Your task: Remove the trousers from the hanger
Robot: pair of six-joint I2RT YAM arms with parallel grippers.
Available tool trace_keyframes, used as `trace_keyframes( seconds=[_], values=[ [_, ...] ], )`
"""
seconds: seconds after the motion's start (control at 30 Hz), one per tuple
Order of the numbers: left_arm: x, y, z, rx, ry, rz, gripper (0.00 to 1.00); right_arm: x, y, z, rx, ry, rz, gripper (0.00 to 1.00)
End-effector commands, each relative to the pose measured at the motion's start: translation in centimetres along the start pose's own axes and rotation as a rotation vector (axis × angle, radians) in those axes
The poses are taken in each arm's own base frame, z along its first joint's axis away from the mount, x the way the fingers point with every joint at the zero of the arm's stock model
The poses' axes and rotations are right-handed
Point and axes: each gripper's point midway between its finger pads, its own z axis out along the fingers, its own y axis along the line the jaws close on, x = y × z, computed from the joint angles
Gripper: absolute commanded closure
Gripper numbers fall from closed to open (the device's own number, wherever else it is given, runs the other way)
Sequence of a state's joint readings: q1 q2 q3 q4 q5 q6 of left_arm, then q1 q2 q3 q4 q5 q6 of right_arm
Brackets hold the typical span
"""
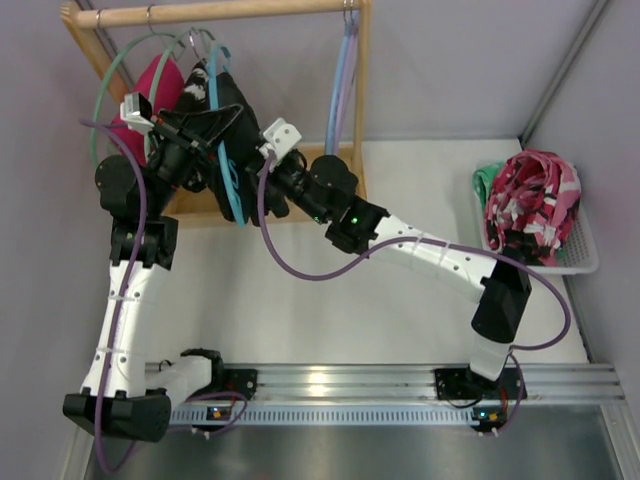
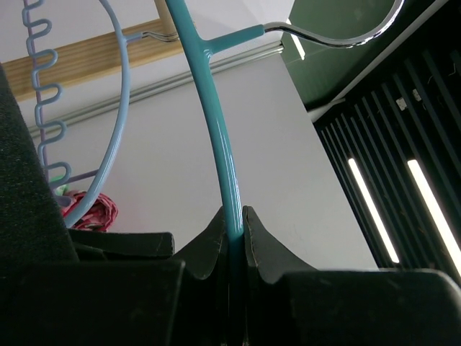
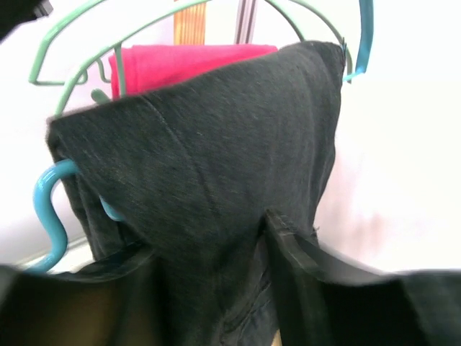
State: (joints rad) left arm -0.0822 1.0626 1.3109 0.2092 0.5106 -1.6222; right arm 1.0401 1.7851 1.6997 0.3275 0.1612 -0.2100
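The black trousers [image 1: 236, 108] hang folded over the teal-blue hanger [image 1: 229, 182], held up off the wooden rack. My left gripper [image 1: 203, 127] is shut on the hanger's teal arm [image 2: 220, 137], just below its metal hook [image 2: 331, 37]. My right gripper [image 1: 265, 186] is at the lower part of the trousers. In the right wrist view the trousers [image 3: 216, 158] fill the gap between the gripper's [image 3: 209, 245] two fingers, and the cloth creases run down into that gap. The hanger's teal ends [image 3: 47, 209] stick out on both sides of the cloth.
The wooden rail [image 1: 220, 12] carries mint-green hangers [image 1: 105, 85] with a magenta garment [image 1: 160, 80], a black-and-white garment [image 1: 195, 82] and lilac hangers [image 1: 345, 70]. A white basket [image 1: 588, 258] holding a red patterned garment [image 1: 535, 195] stands at the right.
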Motion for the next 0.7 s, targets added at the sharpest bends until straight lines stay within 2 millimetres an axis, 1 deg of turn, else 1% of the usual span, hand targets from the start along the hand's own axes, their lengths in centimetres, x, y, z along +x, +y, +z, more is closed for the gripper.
trace_keyframes(
  seconds=[0.0, 0.07, 0.1, 0.17, 0.2, 0.23, 0.27, 0.3, 0.33, 0.37, 0.43, 0.47, 0.53, 0.57, 0.6, 0.63, 0.67],
  values=[
    [1.5, -7.3, -1.8, 0.211, 0.017, 0.094, 1.00, -3.8, -2.7, 0.5, 0.072, -0.084, 0.008, 0.60],
    [1.5, -7.4, -1.9, 0.213, 0.015, 0.095, 1.00, -3.7, -3.3, 0.4, 0.084, -0.074, 0.013, 0.74],
    [1.6, -7.4, -1.9, 0.213, 0.018, 0.095, 1.00, -3.8, -3.5, 0.2, 0.087, -0.072, 0.020, 0.86],
    [1.6, -7.0, -1.9, 0.202, 0.017, 0.095, 1.00, -3.9, -4.1, 0.0, 0.095, -0.066, 0.039, 0.99],
    [1.6, -6.8, -2.0, 0.198, 0.018, 0.099, 1.00, -4.7, -4.3, -0.3, 0.089, -0.078, 0.044, 1.00],
    [1.5, -6.2, -1.9, 0.179, 0.016, 0.100, 1.00, -5.2, -4.1, -0.5, 0.072, -0.088, 0.059, 1.00],
    [1.5, -5.6, -1.8, 0.165, 0.016, 0.098, 1.00, -6.3, -4.5, -0.9, 0.072, -0.107, 0.073, 1.00],
    [1.6, -5.4, -2.0, 0.159, 0.015, 0.104, 1.00, -6.7, -4.5, -1.0, 0.065, -0.114, 0.086, 1.00],
    [1.6, -4.8, -2.0, 0.146, 0.019, 0.115, 1.00, -7.8, -4.5, -1.2, 0.051, -0.133, 0.104, 1.00],
    [1.6, -3.5, -2.0, 0.110, 0.017, 0.104, 1.00, -8.8, -4.8, -1.7, 0.051, -0.148, 0.112, 1.00],
    [1.7, -2.4, -2.2, 0.083, 0.020, 0.118, 1.00, -10.6, -4.9, -2.2, 0.040, -0.174, 0.139, 1.00],
    [1.7, -1.1, -2.2, 0.053, 0.021, 0.109, 1.00, -11.8, -5.0, -2.8, 0.037, -0.190, 0.147, 1.00],
    [1.7, -0.1, -2.5, 0.031, 0.014, 0.110, 1.00, -13.2, -5.2, -3.5, 0.037, -0.209, 0.174, 1.00],
    [1.6, 0.9, -2.5, 0.013, 0.008, 0.106, 1.00, -13.9, -5.4, -4.1, 0.036, -0.209, 0.179, 1.00],
    [1.5, 2.0, -2.7, -0.007, 0.002, 0.101, 1.00, -15.1, -5.6, -5.1, 0.036, -0.218, 0.201, 1.00],
    [1.5, 2.1, -2.7, -0.008, 0.002, 0.101, 1.00, -15.1, -5.6, -5.1, 0.036, -0.217, 0.208, 1.00],
    [1.5, 2.8, -2.7, -0.022, 0.001, 0.097, 1.00, -15.4, -5.6, -5.4, 0.036, -0.220, 0.209, 1.00]
  ],
)
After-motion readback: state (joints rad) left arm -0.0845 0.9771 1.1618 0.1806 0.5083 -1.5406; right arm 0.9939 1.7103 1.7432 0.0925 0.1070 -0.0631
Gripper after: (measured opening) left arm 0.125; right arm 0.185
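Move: Just ahead of the right hand, whose open fingers already reach round its cloth, the dark trousers' middle is some 5 cm farther out, 2 cm to the left and 2 cm lower. The black-and-white garment hangs about 10 cm ahead and 9 cm left of the right hand, and the red garment roughly 12 cm ahead and 17 cm left. From the left hand, which holds the blue hanger, the dark trousers lie about 3 cm back, 4 cm right and 10 cm below. Closing its fingers on the dark trousers, the right hand pinches a fold of the cloth while nearly still, then draws it about 2 cm to the right, away from the hanger, tipping forward nearly 10 degrees. Meanwhile the left hand keeps its grip on the blue hanger and, after a pause, lowers it some 4 cm with barely any tilt. ##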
